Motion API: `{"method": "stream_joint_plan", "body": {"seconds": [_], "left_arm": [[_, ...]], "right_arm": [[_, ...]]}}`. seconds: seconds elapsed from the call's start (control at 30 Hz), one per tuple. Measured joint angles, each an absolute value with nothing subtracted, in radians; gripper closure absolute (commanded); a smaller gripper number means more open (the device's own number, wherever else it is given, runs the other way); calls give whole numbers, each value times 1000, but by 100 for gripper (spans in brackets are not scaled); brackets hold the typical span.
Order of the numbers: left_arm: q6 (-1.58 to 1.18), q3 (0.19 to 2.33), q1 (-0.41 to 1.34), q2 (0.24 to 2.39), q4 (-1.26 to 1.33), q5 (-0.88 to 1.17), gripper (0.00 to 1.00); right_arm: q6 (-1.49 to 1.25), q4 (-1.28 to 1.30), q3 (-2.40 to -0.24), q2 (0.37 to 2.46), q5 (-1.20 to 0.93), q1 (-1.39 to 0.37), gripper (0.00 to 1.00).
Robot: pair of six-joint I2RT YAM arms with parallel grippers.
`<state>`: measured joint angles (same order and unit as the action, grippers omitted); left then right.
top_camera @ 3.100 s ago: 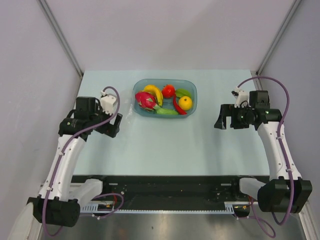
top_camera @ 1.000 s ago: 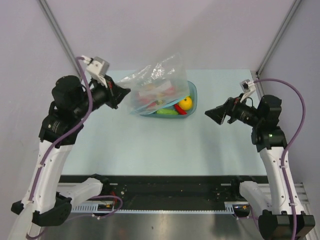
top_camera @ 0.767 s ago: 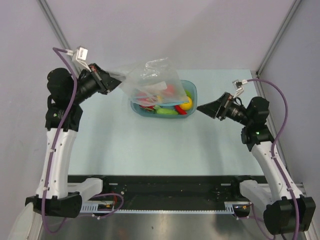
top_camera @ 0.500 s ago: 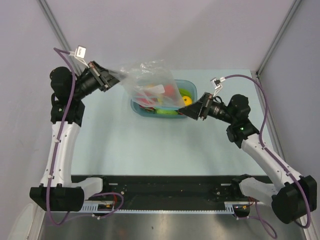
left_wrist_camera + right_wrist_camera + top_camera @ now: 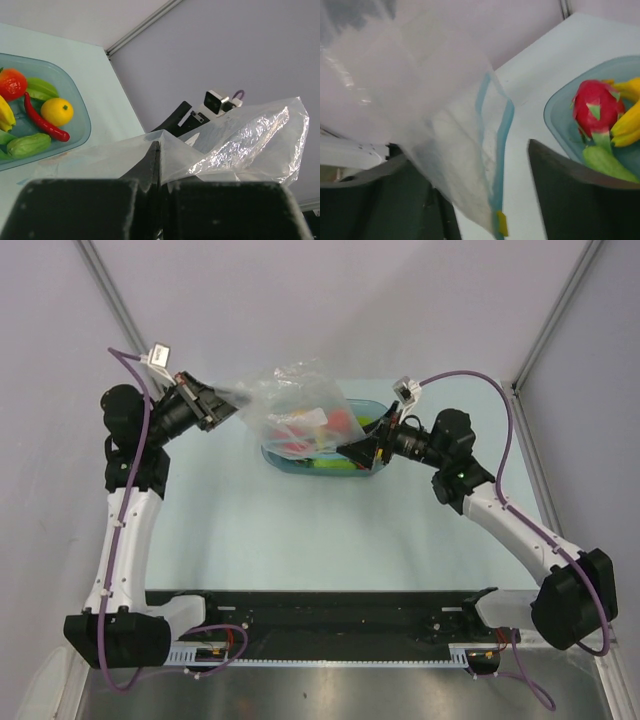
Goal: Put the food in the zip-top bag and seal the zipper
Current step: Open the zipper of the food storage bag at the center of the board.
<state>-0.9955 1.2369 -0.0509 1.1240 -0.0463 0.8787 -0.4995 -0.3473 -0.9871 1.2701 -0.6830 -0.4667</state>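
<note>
My left gripper (image 5: 226, 400) is raised at the back left and shut on one corner of the clear zip-top bag (image 5: 292, 400), which hangs over the tray. In the left wrist view the jaws pinch the plastic (image 5: 158, 150). My right gripper (image 5: 352, 451) is open at the bag's lower right corner. In the right wrist view the bag (image 5: 445, 130) and its blue zipper (image 5: 498, 140) hang between the spread fingers (image 5: 570, 190). The food lies in the tray: dragon fruit (image 5: 596, 106), banana (image 5: 627, 119), tomato (image 5: 11, 83), citrus (image 5: 56, 111), chili (image 5: 43, 120), green vegetable (image 5: 27, 145).
The translucent blue-green tray (image 5: 274, 458) sits at the back middle of the pale table, partly covered by the bag. A small yellow tab (image 5: 502, 223) marks the zipper's end. Grey walls with metal rails close in the back and sides.
My right arm has swung left from the table's right side until its fingers straddle the bag's lower corner, and they have narrowed a little. The left gripper lifted the bag higher and now holds still.
</note>
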Motion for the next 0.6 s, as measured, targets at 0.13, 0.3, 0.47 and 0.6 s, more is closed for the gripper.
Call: {"method": "stream_joint_plan", "body": {"seconds": [0.13,0.3,0.47,0.6], "left_arm": [[-995,1226,-51,1124,-46,879,95],[-963,1222,-52,1122,-72,871,34],[-714,1286,-67,1119,-272,763,15],[-376,1356,-48,1084,-398,567,6]], "right_arm": [[-320,-318,-1015,1266,-733,-507,76],[-221,-195,-1044,1250,-768,-548,100],[-393,-119,-1049,1213,-767,-488,100],[-668,-126,-994,1163,-776,-361,100]]}}
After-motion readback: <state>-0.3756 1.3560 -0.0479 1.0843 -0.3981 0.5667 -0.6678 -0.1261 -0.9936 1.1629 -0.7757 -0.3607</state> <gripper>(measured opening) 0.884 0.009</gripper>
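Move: The bag's blue zipper rim, near its yellow-tipped end, runs between the open right fingers, about 3 cm back and 2 cm left of the hand point, level with it. The food tray's middle is some 12 cm ahead of the right hand, 4 cm left and 28 cm below; the dragon fruit lies about 11 cm ahead, 12 cm left and 27 cm below. The left gripper still pinches the bag's other end; that rim spot is roughly 18 cm right, 5 cm back and 9 cm below it. Draw the right gripper back about 4 cm and a little left, shutting its fingers on the bag beside the zipper rim's yellow-tipped end. As it closes, open the left fingers to let go of the bag, then sink slightly and back off leftward some 5 cm, the left side rolling up; meanwhile carry the pinched rim about 5 cm right and slightly forward with the right hand. ##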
